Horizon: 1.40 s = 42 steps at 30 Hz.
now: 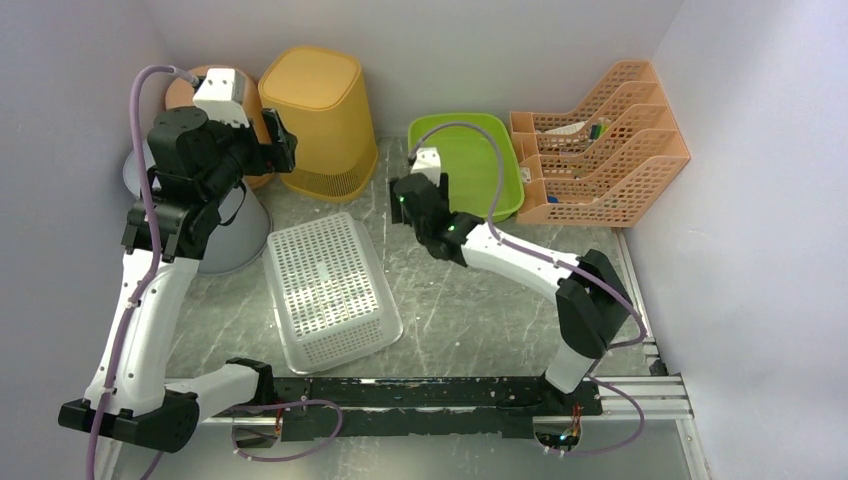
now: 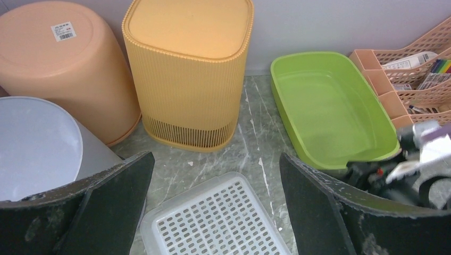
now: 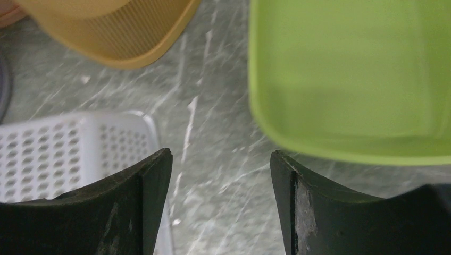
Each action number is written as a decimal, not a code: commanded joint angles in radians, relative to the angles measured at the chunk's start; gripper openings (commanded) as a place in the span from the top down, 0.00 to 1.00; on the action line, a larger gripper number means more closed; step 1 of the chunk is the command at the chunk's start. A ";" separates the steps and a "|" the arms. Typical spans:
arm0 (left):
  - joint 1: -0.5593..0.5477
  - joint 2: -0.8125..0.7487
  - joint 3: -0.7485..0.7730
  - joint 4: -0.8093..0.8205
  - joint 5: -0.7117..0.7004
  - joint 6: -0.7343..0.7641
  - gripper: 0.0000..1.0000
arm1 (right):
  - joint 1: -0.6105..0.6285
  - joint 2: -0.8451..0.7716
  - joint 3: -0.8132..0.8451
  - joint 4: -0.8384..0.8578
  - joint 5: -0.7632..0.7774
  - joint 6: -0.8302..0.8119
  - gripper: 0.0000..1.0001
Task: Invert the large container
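The large white perforated container [image 1: 325,290] lies bottom up in the middle of the table, also in the left wrist view [image 2: 218,223] and at the left of the right wrist view [image 3: 53,154]. My right gripper [image 1: 408,200] [image 3: 220,156] hovers over bare tabletop between this container and a green tub [image 1: 470,165] [image 3: 351,74]. It is open, with nothing between its fingers. Raised at the back left, my left gripper [image 1: 278,140] [image 2: 215,159] is wide open and empty, looking down past the container's far edge.
A ribbed yellow bin [image 1: 320,120], an orange bin [image 2: 58,64] and a grey bin [image 1: 230,235] stand upside down at the back left. The green tub is upright. An orange file rack [image 1: 600,150] with pens fills the back right corner. Walls close three sides.
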 commanded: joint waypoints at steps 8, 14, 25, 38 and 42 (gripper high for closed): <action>-0.005 -0.042 -0.068 0.072 0.044 -0.001 0.00 | -0.150 0.218 0.227 -0.108 -0.103 -0.205 0.33; -0.005 -0.038 -0.095 0.082 0.043 0.006 0.00 | -0.174 0.300 0.288 -0.102 -0.136 -0.210 0.35; -0.005 -0.058 -0.120 0.087 0.034 0.009 0.00 | -0.207 0.419 0.291 -0.069 -0.137 -0.188 0.55; -0.003 -0.052 -0.117 0.083 0.035 0.007 0.00 | -0.231 0.380 0.234 -0.003 -0.178 -0.159 1.00; -0.005 -0.057 -0.113 0.075 0.032 0.002 0.00 | -0.270 0.221 0.153 0.093 -0.354 -0.087 1.00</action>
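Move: The green tray's middle lies some 15 cm ahead of the right hand, 12 cm to its right and 15 cm below; its near left rim is about 9 cm ahead, 3 cm right and 12 cm down. The upturned white basket is roughly 15 cm back and 15 cm left; the yellow bin stands about 16 cm ahead and 21 cm left. From the left hand the tray is about 18 cm ahead, 32 cm right and far below, some 39 cm. The right fingers close on the green tray's left rim near its close corner and pinch it, one finger inside the wall and one outside. To get there the hand goes down about 12 cm and forward some 9 cm, a little to the right, tipping down 10 degrees or so, then eases slightly back and up with the rim held. The left hand, open and empty, sinks about 3 cm. ##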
